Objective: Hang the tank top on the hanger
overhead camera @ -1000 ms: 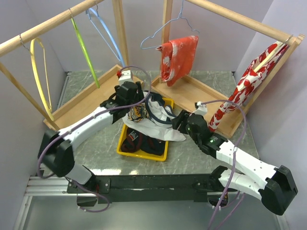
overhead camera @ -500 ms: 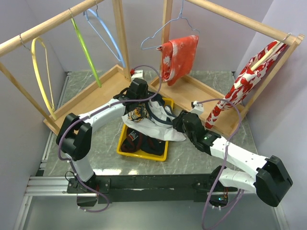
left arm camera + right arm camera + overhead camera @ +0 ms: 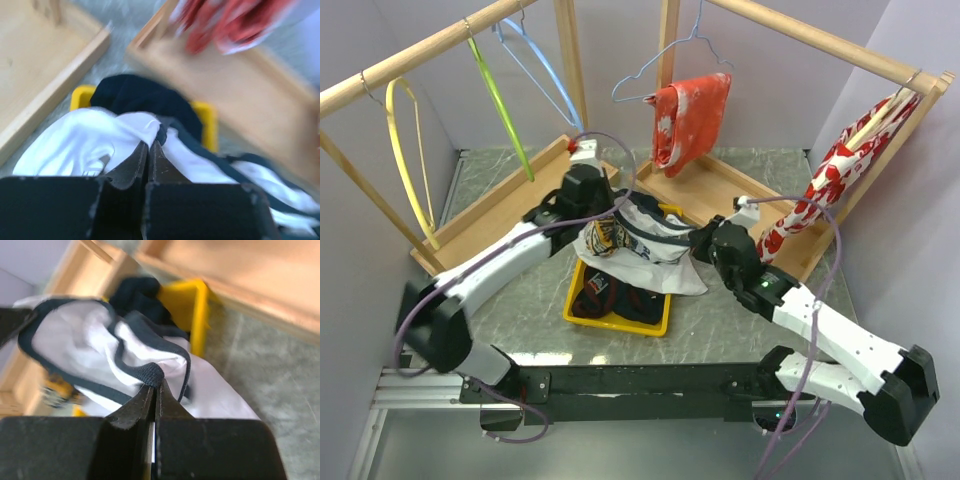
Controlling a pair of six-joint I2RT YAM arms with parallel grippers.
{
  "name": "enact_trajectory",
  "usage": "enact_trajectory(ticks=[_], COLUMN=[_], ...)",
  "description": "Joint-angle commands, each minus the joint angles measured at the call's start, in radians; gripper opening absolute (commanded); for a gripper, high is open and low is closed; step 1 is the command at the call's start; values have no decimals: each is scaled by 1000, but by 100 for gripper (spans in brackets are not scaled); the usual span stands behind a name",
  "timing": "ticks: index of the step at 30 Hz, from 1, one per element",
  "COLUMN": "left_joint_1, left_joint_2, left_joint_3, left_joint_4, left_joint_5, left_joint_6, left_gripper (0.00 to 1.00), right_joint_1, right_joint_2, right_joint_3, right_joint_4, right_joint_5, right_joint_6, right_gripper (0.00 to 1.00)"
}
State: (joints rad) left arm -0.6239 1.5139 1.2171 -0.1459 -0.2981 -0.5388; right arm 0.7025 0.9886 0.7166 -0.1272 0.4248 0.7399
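The white tank top with navy trim hangs bunched between my two grippers above the yellow bin. My left gripper is shut on its white cloth at the left end; in the left wrist view the jaws pinch white fabric next to navy trim. My right gripper is shut on the navy-trimmed edge at the right end; the right wrist view shows the jaws pinching the navy band of the tank top. The yellow hanger hangs on the left wooden rail, far from both grippers.
A lime-green hanger and a light-blue hanger hang on the left rail. A red floral garment hangs on a wire hanger at the back, another on the right rack. Dark clothes lie in the bin. Wooden rack bases flank it.
The left arm swung right and then back left with the tank top's end still held. The right gripper moved slightly right and up, pulling the shirt more spread between the grippers.
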Motion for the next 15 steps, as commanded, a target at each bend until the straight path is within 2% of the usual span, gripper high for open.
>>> enact_trajectory(ticks=[1,3,8,15], left_joint_1=[3,3,3,3], left_joint_2=[-231,-297,-489,-557], left_joint_3=[-51,-80,-79,83], left_joint_4=[103,138,199,273], left_joint_5=[105,170,235,244], left_joint_6=[-6,-4,2,13], left_gripper=[1,1,1,1], right_joint_1=[5,6,5,5], right_joint_2=[-57,-56,4,152], right_joint_3=[166,255,476,958], right_joint_4=[-45,-66,-92,-126], right_joint_5=[6,-1,20,17], right_joint_6=[-48,-65,-152,-289], right_gripper=[0,0,0,0])
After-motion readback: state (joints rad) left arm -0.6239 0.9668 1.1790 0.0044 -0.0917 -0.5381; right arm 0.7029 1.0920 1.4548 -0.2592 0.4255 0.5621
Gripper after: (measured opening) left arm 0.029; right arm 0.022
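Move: Both hands already pinch the tank top's edge, its body some 5 cm farther out and 8 cm below the right hand. From the left hand, the blue hanger is about 13 cm left, 4 cm ahead and 24 cm above, the yellow bin 5 cm back and 15 cm below, and the red garment 10 cm ahead, 15 cm right and 10 cm above. From the right hand, the blue hanger is about 28 cm left, 14 cm ahead and 26 cm above. Both hands quickly raise the pinched tank top over 20 cm, tipping fingers upward, the left also drawing back 12 cm. ##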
